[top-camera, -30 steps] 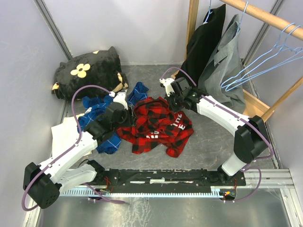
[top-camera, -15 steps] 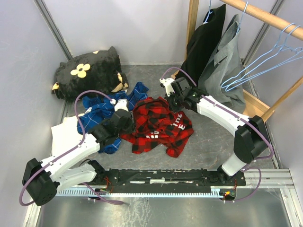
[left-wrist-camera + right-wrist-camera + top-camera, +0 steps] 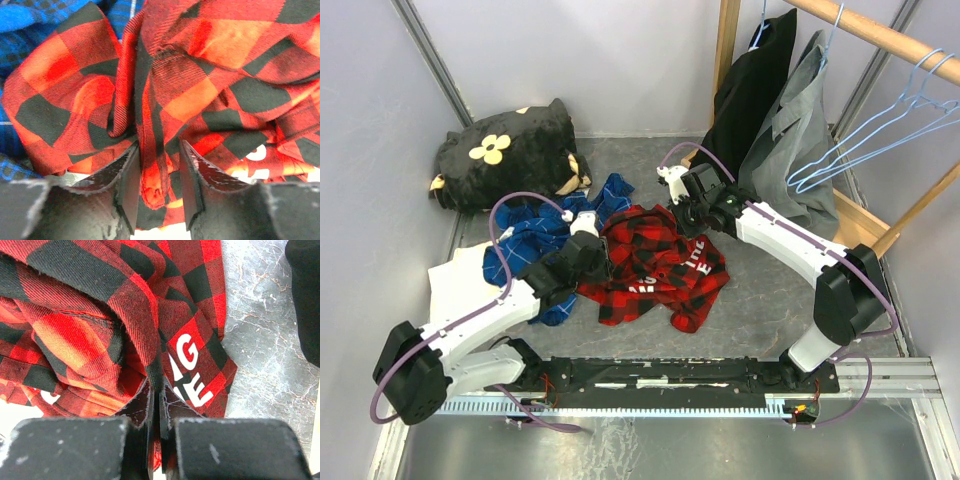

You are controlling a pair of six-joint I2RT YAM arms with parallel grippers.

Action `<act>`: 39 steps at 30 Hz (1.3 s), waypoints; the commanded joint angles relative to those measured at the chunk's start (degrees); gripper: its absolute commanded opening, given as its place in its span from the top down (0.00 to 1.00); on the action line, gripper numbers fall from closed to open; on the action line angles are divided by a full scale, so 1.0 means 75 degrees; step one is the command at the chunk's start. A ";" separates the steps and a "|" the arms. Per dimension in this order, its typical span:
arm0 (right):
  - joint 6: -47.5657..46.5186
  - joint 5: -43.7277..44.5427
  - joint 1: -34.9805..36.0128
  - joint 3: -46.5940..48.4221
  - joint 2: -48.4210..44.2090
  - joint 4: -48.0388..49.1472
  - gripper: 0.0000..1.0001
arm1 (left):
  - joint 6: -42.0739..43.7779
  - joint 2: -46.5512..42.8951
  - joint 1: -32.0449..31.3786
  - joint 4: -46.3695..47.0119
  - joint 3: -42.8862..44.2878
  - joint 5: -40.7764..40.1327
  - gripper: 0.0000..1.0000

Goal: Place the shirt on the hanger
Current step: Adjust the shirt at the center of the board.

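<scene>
The red-and-black plaid shirt (image 3: pixel 660 268) with white letters lies crumpled on the grey floor mid-table. My left gripper (image 3: pixel 598 257) is at its left edge. In the left wrist view a fold of the shirt (image 3: pixel 200 75) runs between the left gripper's (image 3: pixel 159 165) parted jaws, with gaps on both sides. My right gripper (image 3: pixel 683 222) is at the shirt's upper right edge. There the right gripper (image 3: pixel 156 396) is shut on a ridge of the shirt (image 3: pixel 100 315). A light-blue wire hanger (image 3: pixel 880 130) hangs from the wooden rod (image 3: pixel 880 35) at the right.
A blue plaid shirt (image 3: pixel 532 240) lies under my left arm. A black cushion with cream flowers (image 3: pixel 510 150) sits at the back left. Black and grey garments (image 3: pixel 775 110) hang from the rod. A white cloth (image 3: pixel 455 285) lies at the left.
My left arm has slid right onto the red shirt's edge and its jaws have narrowed around a fold. The right arm and its grip are unchanged.
</scene>
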 commanded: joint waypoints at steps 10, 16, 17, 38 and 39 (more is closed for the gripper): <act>0.0546 0.0489 -0.0047 0.0327 -0.1349 0.0179 1.00 | 0.0919 0.0207 0.0145 -0.0555 0.1670 -0.1675 0.97; 0.0583 0.0760 -0.0035 0.1636 -0.2111 -0.0429 1.00 | 0.1951 0.0085 0.0127 -0.1986 0.3799 -0.2939 0.97; 0.0607 0.0981 -0.0025 0.1959 -0.2192 -0.0474 1.00 | 0.2077 0.0129 0.0122 -0.2196 0.4277 -0.3210 0.97; 0.0329 0.0997 0.0071 0.9007 -0.1687 -0.0333 1.00 | 0.4764 0.2698 -0.0195 -0.2067 1.3637 -0.1044 0.97; 0.0319 0.0997 0.0062 0.9009 -0.1731 -0.0386 1.00 | 0.4769 0.2696 -0.0195 -0.2047 1.3619 -0.1078 0.97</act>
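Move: Between the left hand's half-open fingers sits the red checked shirt's fold, about 1 cm ahead, 1 cm to the left and 1 cm below. The blue shirt is some 13 cm left and 4 cm farther out, 5 cm lower; the white lettering is roughly 11 cm right and 2 cm back. For the right hand, already pinching the shirt's far edge, that fold lies about 13 cm left and 10 cm back, 2 cm lower; the lettering is 12 cm back and 2 cm left. Shutting on the fold while creeping a couple of centimetres forward, the left hand pinches it, then both hands sweep the red shirt straight up off the board, some 53 cm and fast. They draw apart as they rise, the right also easing about 7 cm back, while both wrists tip upward by over 50 degrees and the right rolls its left side up. The right keeps its pinch. ##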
